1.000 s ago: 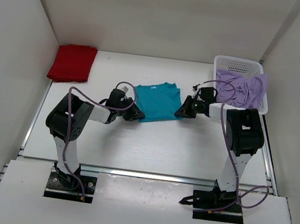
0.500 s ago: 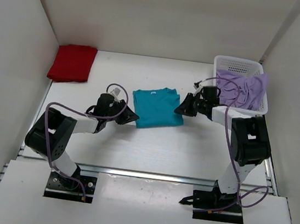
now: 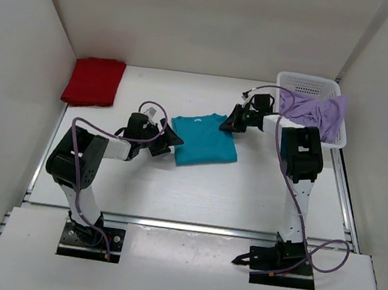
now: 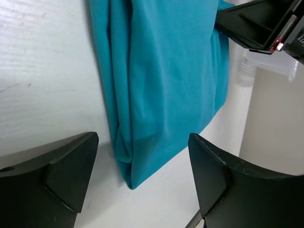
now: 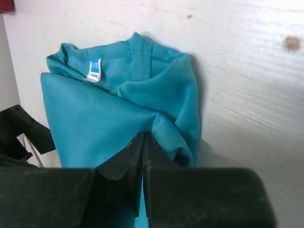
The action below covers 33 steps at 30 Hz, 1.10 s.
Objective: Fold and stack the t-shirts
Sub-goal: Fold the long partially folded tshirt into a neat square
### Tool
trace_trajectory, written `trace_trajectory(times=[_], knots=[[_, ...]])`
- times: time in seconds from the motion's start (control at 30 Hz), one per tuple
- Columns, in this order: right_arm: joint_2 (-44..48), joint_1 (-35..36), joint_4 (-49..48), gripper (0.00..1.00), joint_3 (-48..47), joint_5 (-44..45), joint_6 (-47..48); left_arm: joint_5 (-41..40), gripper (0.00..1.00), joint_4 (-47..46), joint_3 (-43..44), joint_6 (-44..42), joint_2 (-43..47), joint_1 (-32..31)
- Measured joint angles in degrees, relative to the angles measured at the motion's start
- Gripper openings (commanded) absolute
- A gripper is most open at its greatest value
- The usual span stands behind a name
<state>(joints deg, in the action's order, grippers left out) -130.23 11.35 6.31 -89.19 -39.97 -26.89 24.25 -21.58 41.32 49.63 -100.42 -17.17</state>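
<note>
The folded teal-blue t-shirt [image 3: 203, 142] lies mid-table. My left gripper [image 3: 171, 140] stands open at its left edge; in the left wrist view the shirt's corner [image 4: 142, 118] lies between the spread fingers [image 4: 66, 166] without touching them. My right gripper [image 3: 227, 123] is shut on the shirt's far right corner, and the right wrist view shows teal cloth [image 5: 95, 118] puckered at the pinched tips [image 5: 144, 137]. The red t-shirt [image 3: 93, 82] lies folded at the far left. The lavender t-shirt [image 3: 321, 115] is crumpled in the basket.
The white mesh basket [image 3: 308, 81] stands at the far right against the side wall. White walls close in the table on the left, right and back. A metal rail runs along the near edge by the arm bases.
My left gripper has opened wide and let go of the teal shirt's left edge. My right gripper has moved farther back and left, now pinching the shirt's right corner.
</note>
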Motion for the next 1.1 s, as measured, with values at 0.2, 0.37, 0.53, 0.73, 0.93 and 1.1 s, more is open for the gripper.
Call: trace_trajectory(times=[0.2, 0.37, 0.53, 0.73, 0.93, 1.1], knots=[[2.19, 0.81, 4.39, 0.46, -3.76, 1.09, 2.01, 1.18, 0.80, 0.13, 2.25, -0.50, -2.62, 0.72], [17.51, 0.76, 2.75, 0.55, 8.31, 1.79, 1.86, 1.95, 0.78, 0.66, 3.21, -1.64, -3.52, 1.20], [38.97, -1.44, -3.63, 0.56, 28.20, 0.59, -0.57, 2.93, 0.77, 0.39, 5.44, -1.97, -5.86, 1.03], [50.23, -2.80, -6.71, 0.56, 45.51, -0.37, -2.21, 2.69, 0.57, 0.20, 11.78, -1.62, -11.17, -1.33], [54.01, -2.97, -7.13, 0.55, 53.59, -2.99, -3.39, 1.22, 0.06, 1.29, 19.17, -0.22, -18.25, -4.15], [57.81, -3.65, -8.37, 0.54, 57.70, -4.35, -4.46, -1.09, 0.00, 7.13, 29.68, -0.85, -22.16, -4.33]])
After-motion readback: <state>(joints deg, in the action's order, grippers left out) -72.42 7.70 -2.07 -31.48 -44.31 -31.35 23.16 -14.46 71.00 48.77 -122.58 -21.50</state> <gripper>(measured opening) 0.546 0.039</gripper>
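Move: The teal shirt, folded to a near square and sitting slightly crooked, has its middle about 9 cm right and 4 cm ahead of the left hand, some 3 cm lower; its near-left corner lies by the open fingers. From the right hand, on its far-right part, that middle is roughly 7 cm back, 6 cm left and 2 cm down. The folded red shirt lies about 25 cm ahead and 30 cm left of the left hand; the white basket stands some 27 cm right and 8 cm ahead of the right hand. Forward and to the right, some 9 cm by 7 cm, the left hand works along the teal shirt's left side, dips a couple of centimetres and shuts its wide-open fingers, pinching the edge and going on forward. The right hand comes up off the far-right part, its shut fingers opening about halfway, arcs high back over the shirt and sinks again, ending well back towards the base, clear of the cloth. ##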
